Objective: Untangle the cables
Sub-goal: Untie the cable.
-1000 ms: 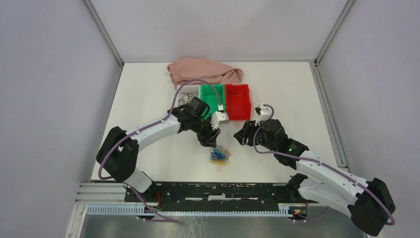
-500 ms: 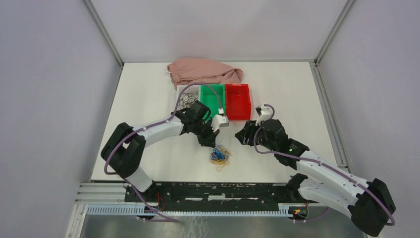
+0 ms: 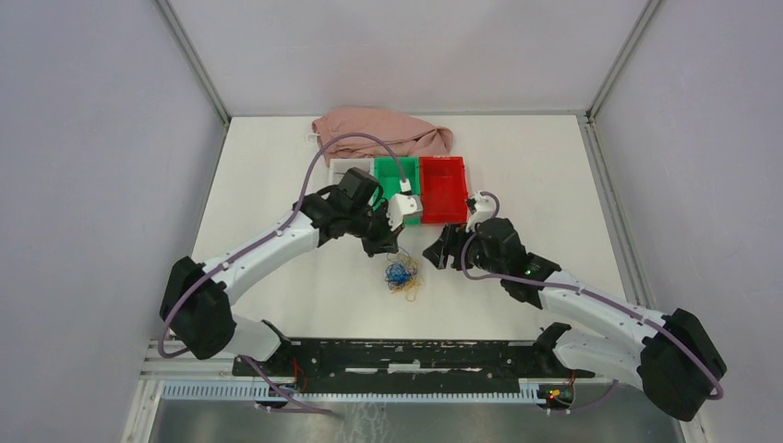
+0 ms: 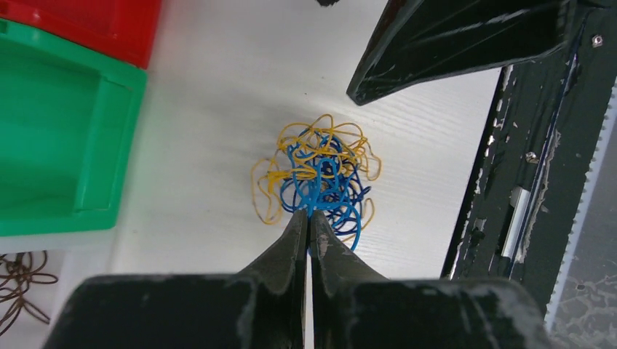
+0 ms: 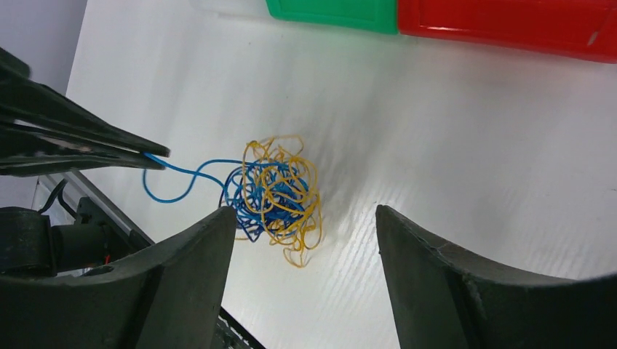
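A fist-sized tangle of blue and yellow cables (image 3: 402, 277) lies on the white table between the two arms. My left gripper (image 4: 309, 214) is shut on a blue cable at the far edge of the tangle (image 4: 320, 174). In the right wrist view that blue strand (image 5: 182, 182) runs taut-looped from the left fingertips (image 5: 156, 153) to the tangle (image 5: 280, 193). My right gripper (image 5: 304, 211) stands wide open just above and beside the tangle, holding nothing. A few dark brown cables (image 4: 22, 280) lie apart, left of the green bin.
A green bin (image 3: 395, 175) and a red bin (image 3: 443, 189) stand side by side behind the grippers. A pink cloth (image 3: 379, 129) lies at the back. A black rail (image 3: 397, 355) runs along the table's near edge.
My left gripper closed on a blue cable and drew back toward the bins, dragging the tangle a little that way. The right gripper opened wider and shifted left toward the tangle.
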Robot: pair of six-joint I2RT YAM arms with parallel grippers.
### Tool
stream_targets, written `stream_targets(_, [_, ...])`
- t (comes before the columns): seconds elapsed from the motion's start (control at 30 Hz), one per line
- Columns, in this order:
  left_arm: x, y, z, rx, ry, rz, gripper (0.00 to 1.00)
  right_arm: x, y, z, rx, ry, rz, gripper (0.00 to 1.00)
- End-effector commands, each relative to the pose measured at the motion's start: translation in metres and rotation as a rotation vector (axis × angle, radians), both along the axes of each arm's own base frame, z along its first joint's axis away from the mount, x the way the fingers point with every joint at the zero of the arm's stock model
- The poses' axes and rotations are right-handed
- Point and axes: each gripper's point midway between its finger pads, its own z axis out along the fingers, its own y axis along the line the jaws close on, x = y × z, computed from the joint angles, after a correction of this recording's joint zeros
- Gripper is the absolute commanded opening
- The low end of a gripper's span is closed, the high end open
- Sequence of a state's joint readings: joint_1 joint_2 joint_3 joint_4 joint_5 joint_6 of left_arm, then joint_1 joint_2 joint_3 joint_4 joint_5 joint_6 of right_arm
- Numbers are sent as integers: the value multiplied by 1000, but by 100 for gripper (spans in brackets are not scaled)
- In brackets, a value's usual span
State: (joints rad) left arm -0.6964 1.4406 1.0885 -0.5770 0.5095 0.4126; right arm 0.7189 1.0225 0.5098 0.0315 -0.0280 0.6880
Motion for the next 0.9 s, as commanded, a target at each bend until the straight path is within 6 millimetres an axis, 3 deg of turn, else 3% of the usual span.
stream_targets(0.0, [-1,3,41,-31,-72,-7,3,14,29,47,153,-86,51,78])
stream_targets(0.23, [4,4,75,-73,-102,69,3,9,52,73,219,-127,131,80])
stream_targets(0.57, [-1,8,101,-87,-129,104,3,1,76,82,231,-145,178,79])
stream_targets(0.87, [-21,4,117,-125,-72,93,3,20,69,83,215,-154,43,73])
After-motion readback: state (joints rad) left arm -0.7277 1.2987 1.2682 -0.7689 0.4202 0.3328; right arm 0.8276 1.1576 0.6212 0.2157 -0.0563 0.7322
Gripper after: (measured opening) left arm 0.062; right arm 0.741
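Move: The left fingers are already shut on the blue cable, with the tangle about 8 cm below them, only some 1 cm nearer the base and about level sideways. From the open right hand, the short blue strand hanging between is roughly 7 cm left, level in depth and 3 cm lower; the tangle is about 7 cm left and 8 cm lower. The green box is about 19 cm ahead of the left hand, the red one 20 cm ahead and 10 cm right of it, both some 9 cm lower. Keeping its pinch on the blue cable, the left hand draws it up about 8.5 cm away from the tangle, quickly at first and then more slowly, tipping only slightly. The open right hand swings some 6.5 cm left towards the lifted strand while rising about 5 cm, mostly after the first bit of sideways travel, and rolls its left side up roughly 10 degrees; it ends with its spread fingers close by the strand above the tangle, not shut on it. ##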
